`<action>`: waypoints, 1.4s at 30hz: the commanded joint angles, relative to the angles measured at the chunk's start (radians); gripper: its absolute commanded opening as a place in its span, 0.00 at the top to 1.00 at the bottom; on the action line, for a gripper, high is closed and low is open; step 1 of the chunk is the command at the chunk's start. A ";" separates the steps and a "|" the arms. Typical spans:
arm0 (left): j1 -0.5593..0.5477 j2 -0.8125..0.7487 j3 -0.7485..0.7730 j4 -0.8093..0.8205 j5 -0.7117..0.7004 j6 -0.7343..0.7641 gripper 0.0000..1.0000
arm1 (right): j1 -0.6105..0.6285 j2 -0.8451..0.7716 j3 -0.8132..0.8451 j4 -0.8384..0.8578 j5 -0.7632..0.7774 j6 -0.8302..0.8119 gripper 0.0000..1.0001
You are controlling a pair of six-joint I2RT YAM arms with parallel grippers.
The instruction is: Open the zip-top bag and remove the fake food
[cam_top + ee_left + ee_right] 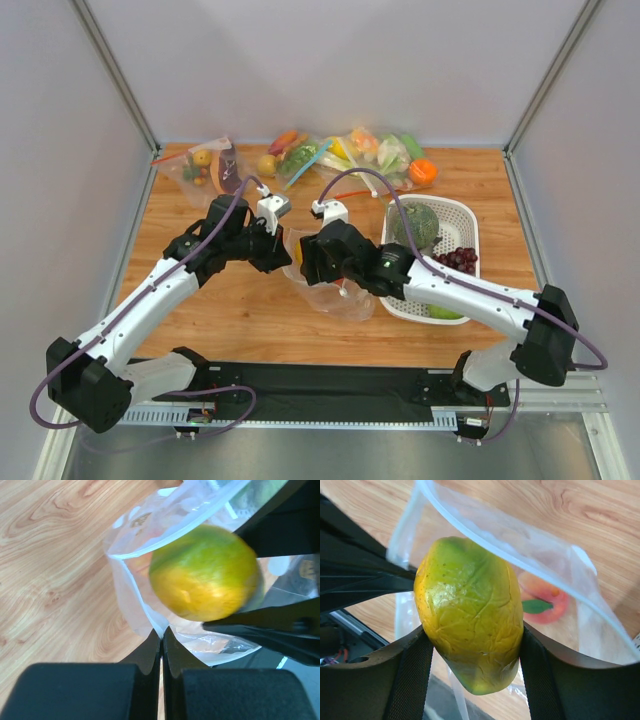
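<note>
The zip-top bag (pixel 335 298) lies open in the middle of the table, between the two arms. My left gripper (pixel 162 636) is shut on the bag's rim (pixel 131 556) and holds the mouth open. My right gripper (pixel 472 630) is shut on a yellow-green fake fruit (pixel 470 615), also seen in the left wrist view (pixel 205 572), in the bag's mouth. An orange-red peach (pixel 546 599) with a green leaf lies inside the bag. A green bumpy ball (pixel 415 225) sits in the white basket (pixel 468 212).
The white basket stands to the right of the bag and also holds dark purple grapes (pixel 458 260) and a pale green piece (pixel 445 312). Other clear bags of fake food (pixel 340 155) lie along the back edge, and another (pixel 205 168) lies at the back left.
</note>
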 commanded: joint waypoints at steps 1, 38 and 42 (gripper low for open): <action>-0.005 0.005 0.038 0.012 0.010 0.003 1.00 | 0.007 -0.082 -0.027 0.061 -0.008 0.029 0.58; -0.005 0.009 0.038 0.009 0.011 0.002 1.00 | -0.034 -0.346 -0.234 0.464 -0.186 0.144 0.56; -0.006 0.008 0.038 0.009 0.004 0.005 1.00 | -0.060 -0.441 -0.266 0.372 -0.113 0.118 0.56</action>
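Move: Still gripped in the right hand at the bag's mouth, the yellow-green mango is bound for the white basket, whose middle lies about 29 cm to the right, 7 cm ahead and 14 cm below. The green melon in it sits some 26 cm right, 13 ahead and 10 below. The peach inside the bag is roughly 4 cm right, 3 ahead and 14 below. From the left hand, the basket is about 33 cm right, 9 ahead and 15 below. Lifting the pinched mango up out of the bag's mouth, the right hand rises about 11 cm and eases back some 3 cm, swaying left and then back right as it clears. Meanwhile the wrist rolls some 35 degrees, left side rising, so the fingers end nearly level, pointing left and forward. The left hand stays put, shut on the bag's edge. ##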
